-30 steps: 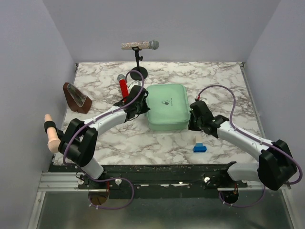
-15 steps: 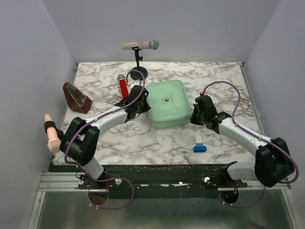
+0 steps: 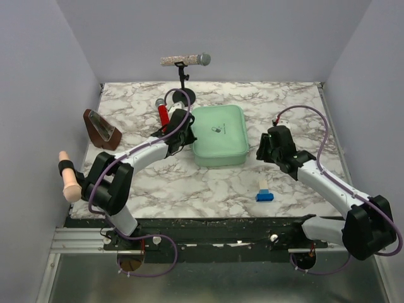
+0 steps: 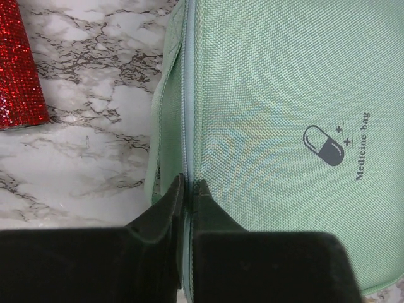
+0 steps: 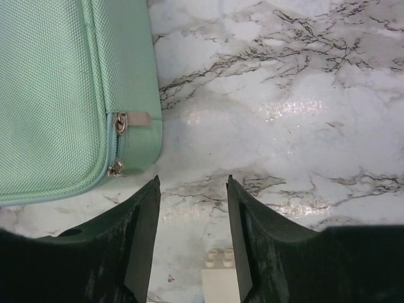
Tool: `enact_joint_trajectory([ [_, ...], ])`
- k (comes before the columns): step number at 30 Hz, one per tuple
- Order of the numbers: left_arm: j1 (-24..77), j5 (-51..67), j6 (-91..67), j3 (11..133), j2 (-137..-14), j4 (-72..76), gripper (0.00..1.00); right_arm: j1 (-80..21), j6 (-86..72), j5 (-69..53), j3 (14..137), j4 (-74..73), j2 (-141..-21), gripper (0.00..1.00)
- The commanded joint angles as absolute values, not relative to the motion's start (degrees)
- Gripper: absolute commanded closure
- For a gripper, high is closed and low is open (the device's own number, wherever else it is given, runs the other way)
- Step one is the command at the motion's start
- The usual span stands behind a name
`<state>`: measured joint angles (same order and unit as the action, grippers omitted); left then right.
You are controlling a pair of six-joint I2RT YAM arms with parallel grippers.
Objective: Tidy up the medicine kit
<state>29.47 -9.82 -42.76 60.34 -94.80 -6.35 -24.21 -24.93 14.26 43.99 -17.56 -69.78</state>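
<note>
The medicine kit (image 3: 219, 136) is a mint-green fabric case with a capsule logo, lying flat and zipped at mid-table. My left gripper (image 3: 188, 135) is at its left edge. In the left wrist view the left gripper (image 4: 188, 186) is shut on the zipper seam of the kit (image 4: 284, 95). My right gripper (image 3: 264, 150) hovers just right of the case, apart from it. The right wrist view shows the right gripper (image 5: 192, 183) open over bare marble, with the kit's corner (image 5: 50, 95) and two metal zipper pulls (image 5: 120, 123) to its upper left.
A small blue-and-white brick (image 3: 264, 191) lies near the front edge, its white end (image 5: 221, 278) below my right fingers. A red glitter microphone (image 3: 163, 113) lies left of the kit. Another microphone on a stand (image 3: 185, 60) is at the back. A brown wedge holder (image 3: 101, 129) sits far left.
The right gripper has opened and drawn back to the right, off the kit's right edge. The kit has shifted slightly toward the back. The left gripper stays shut on the seam.
</note>
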Motion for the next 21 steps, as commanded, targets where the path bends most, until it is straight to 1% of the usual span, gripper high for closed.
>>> enact_joint_trajectory([
  [1, 28.30, -12.31, -40.69, 56.25, -95.81, -18.37, 0.75, -24.17, -24.08, 14.42, 41.93, -18.19, -65.84, 0.42],
  [3, 28.30, -10.99, -40.96, 55.11, -93.35, -16.97, 0.53, -24.26, -23.91, 13.28, 41.40, -18.28, -63.03, 0.38],
  [5, 28.30, -10.20, -41.31, 54.15, -90.02, -16.00, 0.37, -24.26, -23.73, 12.48, 41.22, -18.37, -60.66, 0.34],
  [7, 28.30, -10.02, -41.48, 53.44, -86.85, -15.56, 0.25, -24.26, -23.38, 11.87, 41.22, -18.63, -58.63, 0.32],
  [9, 28.30, -10.19, -41.40, 53.00, -83.51, -15.47, 0.16, -24.26, -22.51, 11.17, 41.31, -18.81, -56.53, 0.30],
  [10, 28.39, -10.63, -41.40, 52.74, -81.58, -15.56, 0.09, -24.34, -22.15, 10.90, 41.31, -18.81, -55.30, 0.29],
  [11, 28.48, -11.42, -41.40, 52.21, -79.74, -15.38, 0.04, -24.35, -21.71, 10.55, 41.31, -18.81, -54.15, 0.29],
  [12, 28.65, -12.56, -41.31, 51.51, -77.37, -15.21, 0.01, -24.61, -21.10, 10.55, 41.05, -18.72, -52.66, 0.28],
  [18, 29.27, -21.78, -41.66, 45.71, -63.13, -15.29, 0.01, -25.57, -19.51, 10.46, 39.46, -16.52, -46.94, 0.26],
  [21, 30.23, -28.11, -41.23, 45.26, -57.67, -19.15, 0.01, -26.01, -19.51, 9.85, 39.29, -16.52, -45.27, 0.25],
])
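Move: The left hand's shut fingers are at the left top edge of the medicine bag, whose middle lies about 4 cm ahead, 8 cm to the right and 4 cm below. The red microphone is some 9 cm ahead and 9 cm left of that hand, the microphone stand's foot roughly 19 cm ahead and 3 cm left. From the empty right hand, the bag's middle is about 11 cm ahead and 13 cm left; the blue-white block lies 11 cm back, 1 cm right. Back and to its left goes the left hand, its fingers opening wide from shut to let go of the bag's left zipper edge; it slides off nearly level, then climbs about 8 cm, tipping its fingers up a little. The already half-open right hand rises about 9 cm off the bag's near right corner, easing slightly back, tilting up and opening further. ##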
